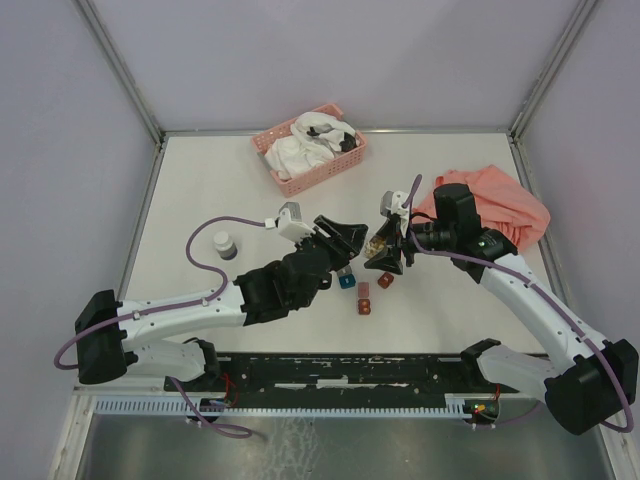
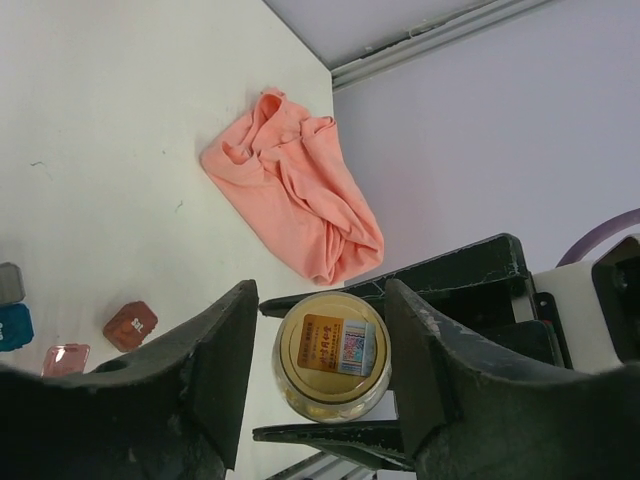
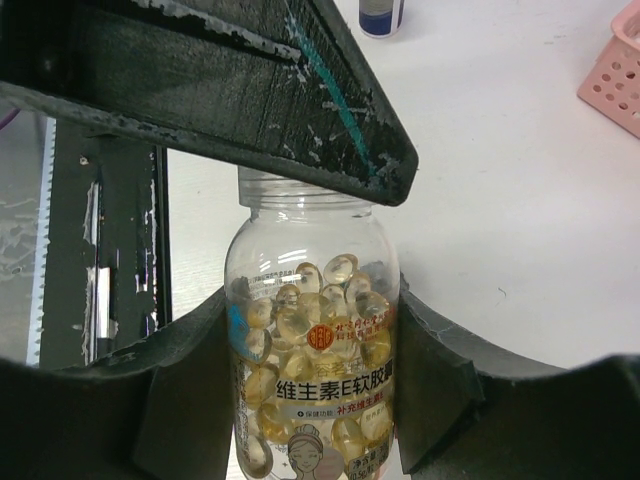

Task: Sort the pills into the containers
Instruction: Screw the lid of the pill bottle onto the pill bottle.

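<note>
The pills (image 3: 300, 320) are amber capsules filling a clear labelled jar (image 3: 312, 350). My right gripper (image 3: 312, 305) is shut on the jar's body and holds it above the table (image 1: 200, 200). In the top view the jar (image 1: 380, 248) hangs between the two grippers. My left gripper (image 2: 320, 295) straddles the jar's end (image 2: 332, 350), which bears a gold sticker. Its jaws are open, with a gap on the left side. The containers lie on the table below: grey (image 2: 8, 280), teal (image 2: 12, 325) and dark red (image 2: 130, 325) boxes.
A pink cloth (image 1: 490, 205) lies at the right, behind the right arm. A pink basket (image 1: 310, 150) with white items stands at the back. A small white-capped bottle (image 1: 225, 244) stands behind the left arm. A pale pink clear piece (image 2: 65, 358) lies by the boxes.
</note>
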Robot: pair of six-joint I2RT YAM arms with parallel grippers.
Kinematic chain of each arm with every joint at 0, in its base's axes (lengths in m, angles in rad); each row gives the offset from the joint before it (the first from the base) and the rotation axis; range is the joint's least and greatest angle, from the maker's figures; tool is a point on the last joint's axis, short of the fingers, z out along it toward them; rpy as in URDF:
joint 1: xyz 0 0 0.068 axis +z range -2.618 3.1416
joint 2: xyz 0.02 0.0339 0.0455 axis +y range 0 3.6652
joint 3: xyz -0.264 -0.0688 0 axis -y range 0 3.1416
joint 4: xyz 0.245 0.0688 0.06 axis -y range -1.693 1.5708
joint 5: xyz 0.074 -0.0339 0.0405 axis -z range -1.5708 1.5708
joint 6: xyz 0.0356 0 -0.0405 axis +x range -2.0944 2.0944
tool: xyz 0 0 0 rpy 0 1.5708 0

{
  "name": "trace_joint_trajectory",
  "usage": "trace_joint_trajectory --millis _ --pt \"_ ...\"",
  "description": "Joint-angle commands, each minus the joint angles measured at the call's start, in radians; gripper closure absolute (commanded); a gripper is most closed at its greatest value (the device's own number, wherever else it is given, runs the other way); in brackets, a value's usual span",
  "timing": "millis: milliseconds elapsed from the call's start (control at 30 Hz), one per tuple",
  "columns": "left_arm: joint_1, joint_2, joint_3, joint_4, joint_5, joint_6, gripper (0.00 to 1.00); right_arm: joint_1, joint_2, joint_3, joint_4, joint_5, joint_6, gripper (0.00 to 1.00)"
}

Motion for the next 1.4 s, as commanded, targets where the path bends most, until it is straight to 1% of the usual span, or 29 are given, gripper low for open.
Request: trace_joint_trajectory --millis 0,33,100,433,567,633,700,733,800,900,967,1033,1133,1200,1233,1333,1367 --pt "-0.007 0.008 0.042 0.019 -0.040 -0.027 0.48 0.006 -0.008 0.028 0.015 0.008 -0.001 0.98" --pt "-0.007 0.009 0.043 0.023 -0.038 -0.022 0.51 0.006 -0.007 0.029 0.013 0.007 0.000 0.98" --pt "-0.007 0.013 0.044 0.024 -0.034 -0.017 0.53 0.006 -0.005 0.029 0.013 0.008 0.001 0.98" --pt "-0.007 0.014 0.049 0.023 -0.020 -0.013 0.51 0.008 0.000 0.034 0.010 0.007 0.007 0.98" --pt "-0.006 0.018 0.050 0.023 -0.021 -0.009 0.54 0.008 0.003 0.037 0.010 0.002 0.014 0.98" --pt "-0.007 0.018 0.050 0.027 -0.016 -0.002 0.60 0.007 0.005 0.037 0.010 -0.004 0.019 0.98" --pt "-0.006 0.016 0.044 0.047 -0.010 0.026 0.71 0.008 0.009 0.041 0.010 -0.019 0.034 0.98" --pt "-0.007 0.013 0.038 0.068 -0.001 0.051 0.76 0.007 0.013 0.045 0.012 -0.032 0.043 0.98" --pt "-0.005 0.004 0.013 0.139 0.028 0.128 0.82 0.007 0.026 0.050 0.018 -0.065 0.075 0.98" --pt "-0.004 -0.022 -0.057 0.319 0.111 0.309 0.92 0.003 0.047 0.049 0.058 -0.135 0.164 0.98" --pt "0.005 -0.051 -0.117 0.411 0.168 0.404 0.96 0.000 0.058 0.040 0.105 -0.180 0.227 0.98" --pt "0.034 -0.083 -0.170 0.476 0.277 0.476 0.97 -0.005 0.067 0.032 0.151 -0.219 0.285 0.98" --pt "0.123 -0.128 -0.265 0.640 0.521 0.529 0.97 -0.009 0.080 0.019 0.226 -0.266 0.363 0.98" --pt "0.201 -0.145 -0.311 0.735 0.677 0.531 0.97 -0.011 0.086 0.011 0.270 -0.294 0.407 0.98" --pt "0.229 -0.148 -0.319 0.761 0.757 0.537 0.97 -0.011 0.090 0.007 0.287 -0.304 0.424 0.98" --pt "0.274 -0.141 -0.304 0.785 0.930 0.556 0.97 -0.012 0.099 0.005 0.308 -0.325 0.446 0.98" --pt "0.279 -0.135 -0.292 0.780 0.957 0.560 0.97 -0.011 0.101 0.005 0.310 -0.331 0.448 0.98"
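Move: Between the left hand's open fingers sits the lid, its middle right at the hand point. The teal pill box lies on the table about 20 cm below, some 5 cm back and 4 cm to the left; the dark red box is equally far back but 6 cm to the right. From the right hand, which already holds the bottle with its mouth up, the lid is about 5 cm above and 1 cm to the left. Closing first, the left fingers pinch the lid from both sides and then hold still while the right hand keeps its grip on the bottle. The left hand then rises about 3 cm with the lid, turning clockwise some 20 degrees as its fingertips tilt up by about 25. Meanwhile the right hand moves left and up 2 to 3 cm, rolling the bottle's mouth forward some 15 degrees. ##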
